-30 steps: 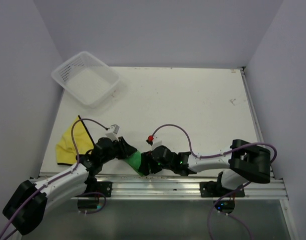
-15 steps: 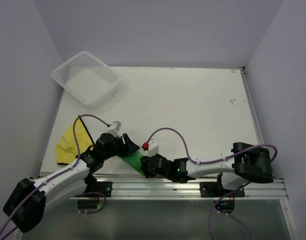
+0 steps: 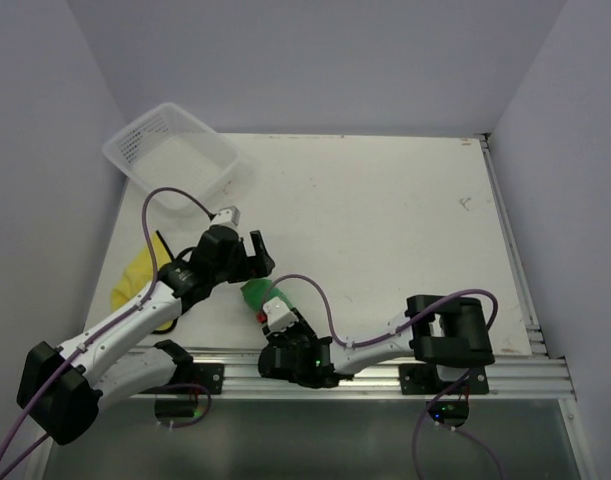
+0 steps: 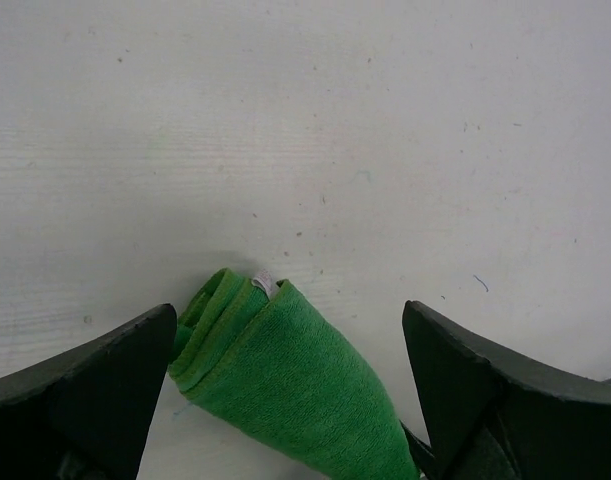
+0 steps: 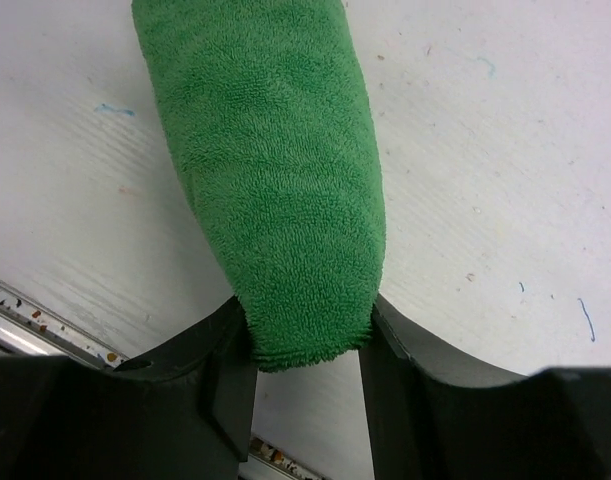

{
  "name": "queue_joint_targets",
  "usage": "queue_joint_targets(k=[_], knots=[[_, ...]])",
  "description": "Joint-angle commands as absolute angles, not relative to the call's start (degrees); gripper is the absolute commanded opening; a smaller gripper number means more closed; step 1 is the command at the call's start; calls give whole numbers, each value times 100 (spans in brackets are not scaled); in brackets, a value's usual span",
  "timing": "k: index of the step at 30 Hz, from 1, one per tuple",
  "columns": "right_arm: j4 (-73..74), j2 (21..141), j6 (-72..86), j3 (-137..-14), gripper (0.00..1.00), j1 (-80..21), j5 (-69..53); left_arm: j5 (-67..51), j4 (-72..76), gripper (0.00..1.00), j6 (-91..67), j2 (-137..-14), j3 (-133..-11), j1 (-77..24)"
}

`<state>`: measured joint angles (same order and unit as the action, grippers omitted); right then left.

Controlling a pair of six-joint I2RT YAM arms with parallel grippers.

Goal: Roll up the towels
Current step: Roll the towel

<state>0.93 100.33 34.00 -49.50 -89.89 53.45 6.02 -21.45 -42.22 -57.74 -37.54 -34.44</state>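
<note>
The bright green towel lies rolled into a tapered bundle near the table's front edge, with its layered end pointing away from the arms. My right gripper is shut on the roll's near end, both fingers pressing its sides. My left gripper hovers just above the far end, jaws wide open and touching nothing; in the top view it stands just beyond the roll. The yellow towel lies flat at the left edge, partly hidden by the left arm.
A white mesh basket sits at the far left corner. The metal rail with the arm bases runs along the near edge, right behind the right wrist. Grey walls close in on the left, right and back.
The left gripper has let go of the green roll, opened wide and drawn back from it. The right arm has swung left and closed on the roll's near end; the roll shifted slightly left.
</note>
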Motion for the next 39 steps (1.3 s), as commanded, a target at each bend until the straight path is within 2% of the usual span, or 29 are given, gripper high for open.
queue_joint_targets(k=[1, 9, 18, 39], knots=[[534, 10387, 3357, -5456, 44, -9114, 6257, 818, -2900, 100, -4174, -5660, -3999, -3358], [966, 10784, 3542, -6046, 45, -9114, 6390, 63, -2989, 100, -4789, -5476, -3472, -3349], [1028, 11100, 3507, -6494, 45, -9088, 6275, -255, -2813, 100, -5317, -5124, -3006, -3366], [747, 11522, 3322, -6943, 44, -8956, 6073, -167, -2066, 100, -5493, -5818, -2540, -3410]])
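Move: The rolled green towel's middle lies about 6 cm back and 1 cm right of the left hand, some 8 cm below it. From the right hand, which already grips the near end, that middle is about 5 cm ahead and 5 cm left, nearly level. The yellow towel lies about 24 cm left and 3 cm back of the left hand; the white basket is some 26 cm ahead of it and 19 cm left. Still pinching the near end of the roll, the right hand carries it about 5 cm left, drifting slightly forward and tipping its fingers up a little. The left hand, wide open all along, comes back and down over the roll by some 10 cm, its fingers tipping about 20 degrees further down to straddle the towel without closing. ##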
